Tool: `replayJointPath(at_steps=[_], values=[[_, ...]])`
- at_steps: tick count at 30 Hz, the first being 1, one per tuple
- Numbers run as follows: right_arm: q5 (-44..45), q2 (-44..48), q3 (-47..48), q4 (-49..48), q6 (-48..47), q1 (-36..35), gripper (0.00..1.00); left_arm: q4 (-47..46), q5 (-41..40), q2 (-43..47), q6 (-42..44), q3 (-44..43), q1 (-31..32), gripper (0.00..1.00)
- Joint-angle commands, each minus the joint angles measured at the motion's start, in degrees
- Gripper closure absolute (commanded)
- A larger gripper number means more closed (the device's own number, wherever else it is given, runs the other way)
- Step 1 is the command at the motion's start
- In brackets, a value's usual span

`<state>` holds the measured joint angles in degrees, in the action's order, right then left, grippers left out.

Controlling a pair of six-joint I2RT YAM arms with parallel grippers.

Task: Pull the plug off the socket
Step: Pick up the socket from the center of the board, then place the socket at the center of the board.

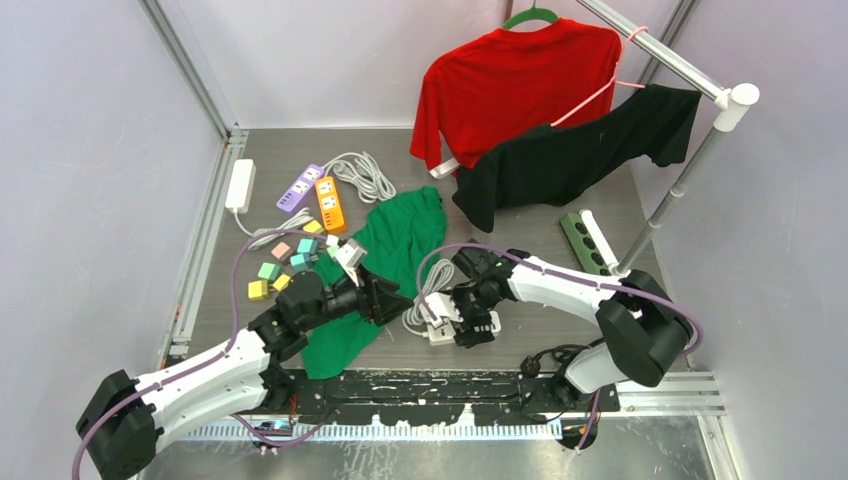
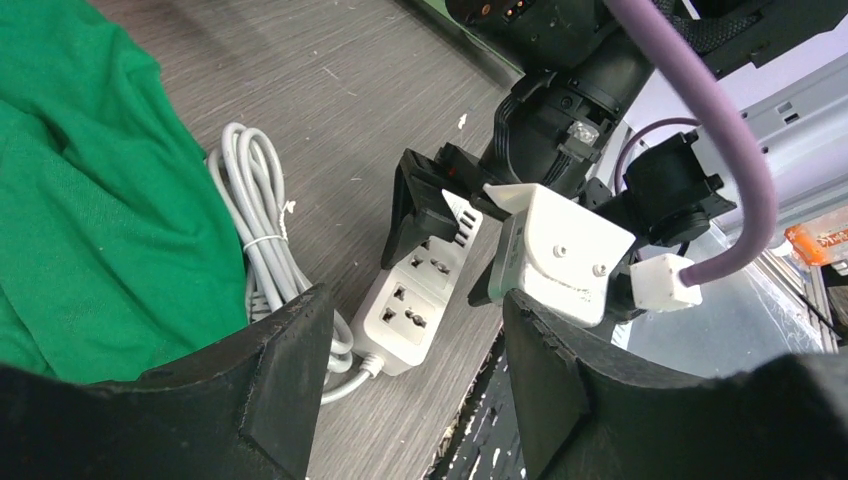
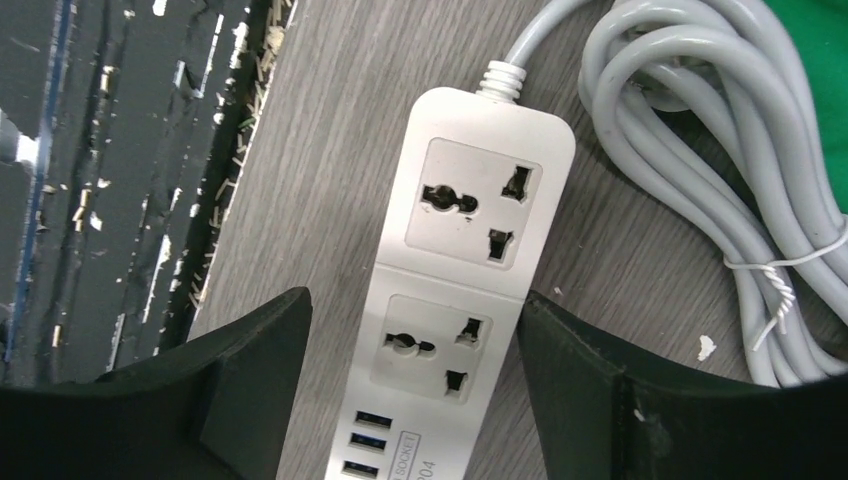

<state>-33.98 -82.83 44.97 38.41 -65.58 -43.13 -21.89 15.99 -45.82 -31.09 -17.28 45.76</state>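
A white socket strip (image 1: pixel 445 331) (image 2: pixel 415 300) (image 3: pixel 470 260) lies flat near the table's front edge. Its two sockets are empty; a black plug on a cord lies at the table's front edge, right of the strip. My right gripper (image 1: pixel 470 322) (image 3: pixel 415 370) (image 2: pixel 455 245) straddles the strip from above. Its jaws are open: one finger touches the strip's side and the other stands off it. My left gripper (image 1: pixel 395 300) (image 2: pixel 415 390) hovers open and empty just left of the strip's cable end. The strip's grey cable (image 1: pixel 420 300) (image 2: pixel 255 230) (image 3: pixel 700 150) is coiled beside it.
A green shirt (image 1: pixel 390 250) (image 2: pixel 90 200) lies left of the cable. Purple (image 1: pixel 298 188), orange (image 1: pixel 330 203), white (image 1: pixel 240 185) and green (image 1: pixel 585 243) strips and small coloured cubes (image 1: pixel 280 268) sit farther back. Red (image 1: pixel 510 80) and black (image 1: pixel 570 150) shirts hang on a rack.
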Motion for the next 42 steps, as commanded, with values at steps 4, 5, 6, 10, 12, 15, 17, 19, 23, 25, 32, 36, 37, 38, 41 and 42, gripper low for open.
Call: replayJointPath(at_steps=[4,5,6,10,12,15,17,19,23,25,32,36,37,38,41,42], values=[[6.71,-0.78,0.10,-3.55,1.43,-1.08,0.31,-0.28,-1.13,1.60,-0.33,0.35,0.15,0.37],[7.15,-0.83,0.02,-4.05,1.75,-1.12,0.33,-0.21,-1.19,1.62,-0.29,0.32,0.15,0.37],[7.57,-0.91,0.09,-4.39,2.03,-1.08,0.35,-0.09,-1.08,1.69,-0.33,0.25,0.16,0.37],[9.49,-1.03,0.78,-4.58,3.08,-1.12,0.48,0.95,-0.87,2.00,-0.43,-0.11,0.20,0.37],[10.12,-0.86,1.25,-4.27,3.69,-0.87,0.60,1.44,-0.89,2.42,-0.38,-0.13,0.14,0.37],[8.32,0.11,2.37,-1.72,2.58,0.96,0.73,2.43,-0.97,3.28,-0.37,-0.04,0.14,0.37],[6.37,1.70,2.97,0.91,0.73,3.54,0.77,3.41,-1.04,4.10,-0.33,-0.04,0.14,0.37],[4.43,3.82,3.39,3.08,-0.80,7.22,0.80,4.26,-1.13,5.22,-0.31,0.12,0.20,0.37],[4.46,8.59,3.84,4.17,-0.16,15.46,0.83,5.31,-1.48,6.79,0.12,0.19,0.15,0.37],[7.41,10.19,4.10,1.51,3.74,19.98,0.85,5.53,-1.62,7.33,0.31,0.14,0.13,0.37],[19.80,9.59,3.34,-9.59,18.04,29.40,0.91,5.41,-1.01,6.56,-0.38,-0.61,0.14,0.37],[24.50,5.78,3.58,-12.58,22.65,29.68,0.90,6.53,-0.52,5.63,-1.43,-1.62,0.12,0.37],[25.90,4.75,3.76,-13.14,23.35,29.65,0.88,7.10,-0.65,5.53,-1.76,-1.88,0.12,0.37],[27.31,3.83,3.99,-13.41,23.99,29.67,0.82,7.71,-0.82,5.42,-1.97,-2.15,0.18,0.37],[30.34,1.56,4.62,-13.88,24.63,29.74,0.66,9.74,-1.34,4.99,-2.45,-2.91,0.13,0.37],[30.86,1.25,4.75,-13.89,24.69,29.75,0.62,10.31,-1.50,4.83,-2.56,-3.12,0.19,0.37]])
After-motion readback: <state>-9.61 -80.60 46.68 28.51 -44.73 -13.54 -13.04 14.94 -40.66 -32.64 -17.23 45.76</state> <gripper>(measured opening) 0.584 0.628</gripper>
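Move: The white socket lies between my open right fingers, its middle about 2 cm ahead, 1 cm to the right and 1 cm below. Its coiled grey-white cord sits some 10 cm ahead and 7 cm to the left, the green cloth's middle about 11 cm ahead and 24 cm left, and the green socket roughly 21 cm ahead and 32 cm right. From my left hand, the white socket is about 5 cm ahead, 17 cm right and 14 cm below. I ease my right hand about 2 cm forward and slightly down, closing my fingers across the long sides of the white socket until they pinch it near the middle. Then I lift it some 5 cm, carry it in a sweep forward and to the right towards the green socket, turning my wrist about 55 degrees clockwise, and lower it again towards the end. ##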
